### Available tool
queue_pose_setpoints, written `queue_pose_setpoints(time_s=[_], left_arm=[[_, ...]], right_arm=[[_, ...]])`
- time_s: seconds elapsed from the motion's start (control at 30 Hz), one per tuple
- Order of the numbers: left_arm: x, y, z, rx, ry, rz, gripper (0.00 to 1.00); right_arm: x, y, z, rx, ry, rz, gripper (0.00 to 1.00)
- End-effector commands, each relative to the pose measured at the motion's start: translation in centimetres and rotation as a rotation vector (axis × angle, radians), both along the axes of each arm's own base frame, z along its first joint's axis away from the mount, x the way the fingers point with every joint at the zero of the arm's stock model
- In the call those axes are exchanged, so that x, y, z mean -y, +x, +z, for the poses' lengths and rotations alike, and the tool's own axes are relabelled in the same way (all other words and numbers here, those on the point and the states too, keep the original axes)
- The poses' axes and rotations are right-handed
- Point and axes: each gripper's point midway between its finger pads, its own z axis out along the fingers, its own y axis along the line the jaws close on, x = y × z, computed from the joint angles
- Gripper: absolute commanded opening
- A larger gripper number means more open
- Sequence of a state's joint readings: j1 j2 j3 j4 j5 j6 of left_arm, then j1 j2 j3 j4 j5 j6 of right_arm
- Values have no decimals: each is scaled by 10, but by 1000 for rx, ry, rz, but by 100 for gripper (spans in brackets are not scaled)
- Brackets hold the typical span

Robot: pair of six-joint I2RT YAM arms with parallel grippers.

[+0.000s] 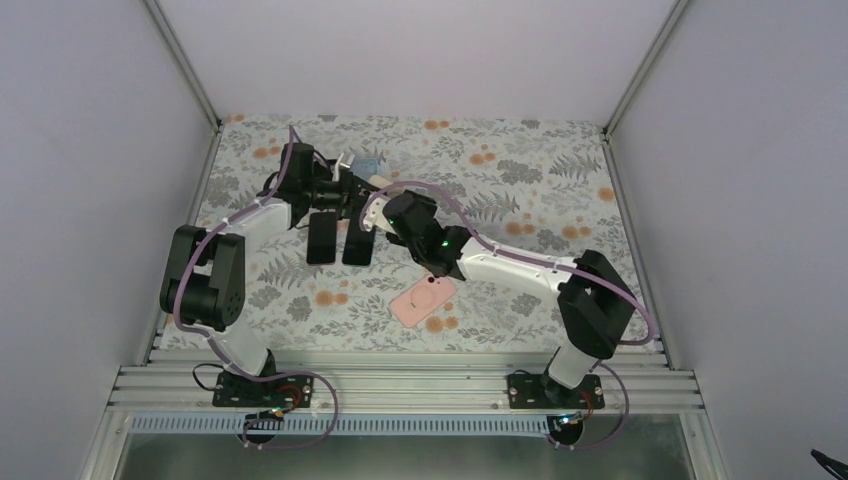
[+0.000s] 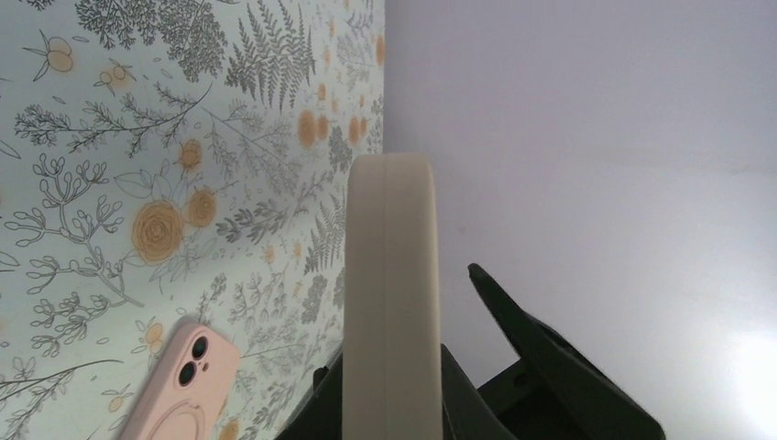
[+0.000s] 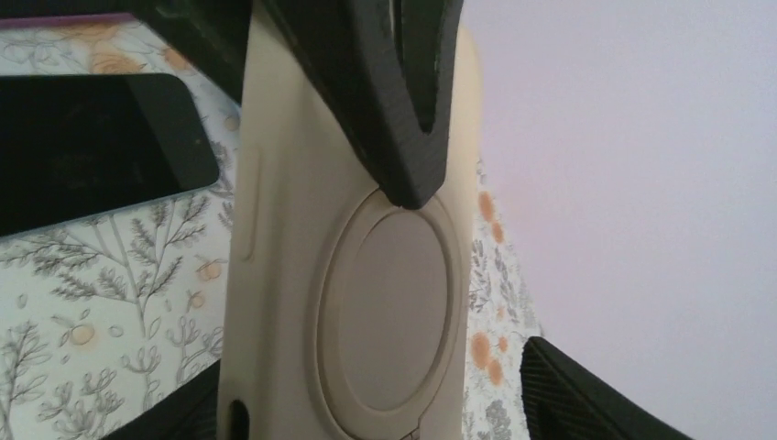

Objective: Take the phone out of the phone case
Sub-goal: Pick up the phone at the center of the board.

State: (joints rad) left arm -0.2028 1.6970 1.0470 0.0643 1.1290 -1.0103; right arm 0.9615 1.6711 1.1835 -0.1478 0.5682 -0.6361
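Note:
My left gripper (image 1: pixel 350 188) (image 2: pixel 389 376) is shut on a cream phone case (image 1: pixel 376 181) (image 2: pixel 389 275) and holds it off the table, edge-on in the left wrist view. In the right wrist view the case's back (image 3: pixel 366 302) shows its round ring, with a left fingertip (image 3: pixel 403 137) pressed on it from above. My right gripper (image 1: pixel 388 212) (image 3: pixel 376 408) straddles the lower part of the case and is open, with a gap left at its right finger (image 3: pixel 586 399). Whether a phone sits inside the cream case is hidden.
Two black phones (image 1: pixel 322 238) (image 1: pixel 357 242) lie side by side on the floral cloth under the grippers; one shows in the right wrist view (image 3: pixel 92 147). A pink case (image 1: pixel 425 300) (image 2: pixel 179 385) with camera lenses lies nearer the front. A small blue-white object (image 1: pixel 365 162) sits behind.

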Motion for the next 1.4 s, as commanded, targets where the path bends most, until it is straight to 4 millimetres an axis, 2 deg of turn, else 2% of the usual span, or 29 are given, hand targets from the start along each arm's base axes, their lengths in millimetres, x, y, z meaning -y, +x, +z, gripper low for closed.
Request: queue_pose_setpoints(time_s=[0.0, 0.13, 0.23, 0.27, 0.33, 0.37, 0.43, 0.5, 0.7, 0.8, 0.9, 1.03, 1.13, 1.2, 1.37], left_arm=[[-1, -1, 6, -2, -18, -5, 7], [-4, 1, 5, -9, -14, 7, 10], [-7, 3, 5, 2, -5, 18, 15], [-9, 5, 4, 11, 3, 25, 21], [-11, 10, 10, 41, 7, 32, 39], [-12, 12, 15, 60, 9, 34, 53], [-15, 19, 25, 120, 22, 37, 74], [-20, 23, 31, 166, 44, 47, 98], [-45, 35, 55, 315, 117, 110, 100], [-63, 44, 79, 424, 162, 188, 100], [-74, 53, 109, 573, 228, 241, 100], [-78, 55, 151, 757, 282, 249, 100], [-76, 47, 183, 873, 267, 233, 100], [-70, 39, 200, 940, 244, 187, 100], [-54, 3, 241, 1124, 100, 68, 100]], right_arm=[[-2, 18, 24, 140, 24, -67, 57], [2, 25, 27, 159, 20, -84, 33], [7, 28, 31, 150, 39, -92, 11], [8, 29, 34, 146, 53, -95, 6], [11, 30, 38, 121, 84, -97, 4], [12, 29, 44, 112, 111, -92, 4], [14, 26, 58, 95, 165, -79, 4], [15, 24, 67, 71, 214, -64, 4], [20, 20, 96, -24, 369, 4, 4], [25, 19, 118, -81, 472, 38, 4], [28, 16, 153, -144, 617, 96, 4], [34, 4, 214, -169, 795, 212, 4], [38, -9, 253, -181, 906, 303, 4], [41, -12, 271, -221, 962, 337, 4], [50, -16, 306, -344, 1115, 440, 4]])
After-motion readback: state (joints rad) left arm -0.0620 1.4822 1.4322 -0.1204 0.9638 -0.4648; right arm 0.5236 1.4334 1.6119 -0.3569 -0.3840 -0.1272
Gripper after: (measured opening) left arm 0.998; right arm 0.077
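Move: My left hand still pinches the cream phone, whose middle lies about 4 cm to that hand's right. From my right hand, its part-closed fingers around the phone's free end, that middle is roughly 4 cm left and 2 cm ahead. Some 17 cm lower on the table, counted from my right hand, the nearer bare phone lies 12 cm left and 3 cm back, the blue case 11 cm left and 13 cm ahead, and the pink phone 19 cm back and 3 cm right. I take the cream phone over: my right hand eases about 1 cm forward, pinching its free end, while my left fingers spread wide and let go. I then pull it a little right and lift about 25 cm, rolling the wrist some 55 degrees, left side up, as my empty left hand withdraws leftward and up about 20 cm, its wrist turning some 50 degrees. ##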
